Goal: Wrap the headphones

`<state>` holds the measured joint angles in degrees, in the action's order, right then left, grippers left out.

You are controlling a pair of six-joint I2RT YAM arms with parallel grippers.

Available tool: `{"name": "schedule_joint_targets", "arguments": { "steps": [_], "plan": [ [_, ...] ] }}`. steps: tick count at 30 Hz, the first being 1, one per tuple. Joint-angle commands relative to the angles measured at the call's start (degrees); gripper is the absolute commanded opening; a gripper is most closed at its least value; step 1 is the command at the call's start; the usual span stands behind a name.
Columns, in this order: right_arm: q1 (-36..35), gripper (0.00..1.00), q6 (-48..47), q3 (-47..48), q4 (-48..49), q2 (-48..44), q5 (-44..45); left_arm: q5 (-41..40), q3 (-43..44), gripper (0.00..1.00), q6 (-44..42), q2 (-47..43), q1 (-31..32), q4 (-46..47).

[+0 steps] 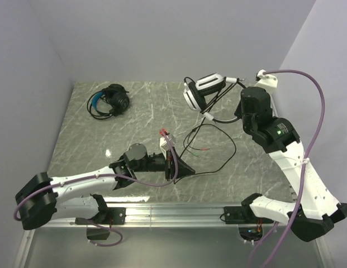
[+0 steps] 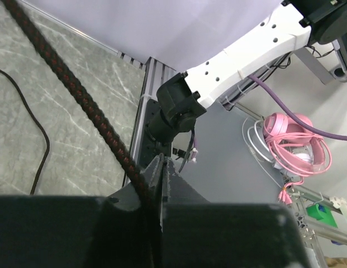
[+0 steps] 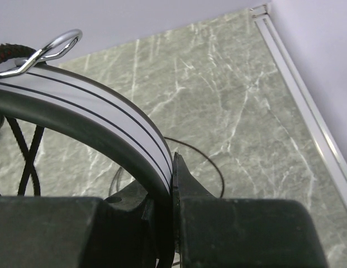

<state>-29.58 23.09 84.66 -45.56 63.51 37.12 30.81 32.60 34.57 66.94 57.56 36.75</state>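
Note:
The white headphones (image 1: pixel 204 89) hang above the far right of the table. My right gripper (image 1: pixel 238 85) is shut on their white headband (image 3: pixel 106 120), which runs between the jaws of the right gripper (image 3: pixel 173 159). Their cable (image 1: pixel 218 151) drops to the table in a loose loop. My left gripper (image 1: pixel 186 169) sits near the table's middle front. In the left wrist view the left gripper (image 2: pixel 161 162) is shut on a braided black-and-red stretch of cable (image 2: pixel 78 95). The black headphones with the blue headband (image 1: pixel 109 101) lie at the far left with their cable coiled beside them.
A red-tipped plug end (image 1: pixel 162 133) lies just beyond the left gripper. An aluminium rail (image 1: pixel 173 212) runs along the near edge. Grey walls close the back and both sides. Pink headphones (image 2: pixel 293 139) hang off the table, beyond the right arm's base (image 2: pixel 173 111).

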Motion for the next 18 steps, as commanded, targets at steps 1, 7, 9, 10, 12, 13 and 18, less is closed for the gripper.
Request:
{"name": "schedule_joint_targets", "arguments": {
  "steps": [1, 7, 9, 10, 12, 13, 18],
  "plan": [
    [0.67, 0.00, 1.69, -0.11, 7.42, -0.31, 4.00, -2.15, 0.97, 0.06, -3.36, -4.78, 0.80, -7.03],
    [0.84, 0.00, 1.26, -1.69, 7.59, 1.53, 7.08, -2.24, 2.20, 0.06, -3.80, -8.13, 1.76, -12.22],
    [0.76, 0.00, 0.73, -2.57, 8.12, 2.15, 7.35, -3.29, 3.26, 0.07, -4.86, -9.71, 2.03, -15.82],
    [0.76, 0.00, 0.64, -3.70, 8.29, 2.15, 7.26, -4.52, 3.78, 0.07, -5.29, -10.85, 2.03, -17.23],
    [0.84, 0.00, 0.37, -4.68, 8.65, 2.59, 7.44, -5.75, 5.89, 0.08, -6.79, -11.83, 2.03, -22.30],
    [0.84, 0.00, 0.29, -5.64, 8.73, 2.76, 7.52, -7.06, 6.68, 0.08, -7.32, -12.53, 2.03, -24.25],
    [0.76, 0.00, -0.15, -9.07, 9.87, 3.03, 7.35, -9.53, 12.74, 0.08, -9.69, -13.76, 2.03, -32.52]
  ]
}}
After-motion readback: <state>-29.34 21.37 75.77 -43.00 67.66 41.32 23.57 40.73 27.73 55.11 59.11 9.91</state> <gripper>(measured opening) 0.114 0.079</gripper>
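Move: Out ahead of the left hand, which already has the cable between its fingers, hang the white headphones: their ear cups are about 24 cm forward, 6 cm right and 12 cm higher. The right hand already grips their headband, with the cups some 12 cm to its left, 4 cm forward and about level. The cable's plug ends lie on the table, roughly 16 cm forward, 5 cm right and 24 cm below the left hand. Lowering the held headphones about 7 cm, the right hand also creeps a little forward, dips its fingertips and sinks its left side by some 10 degrees, its grip on the headband unchanged. The left hand keeps the cable pinched and eases left, back slightly and forward again, rising mostly at the end. ##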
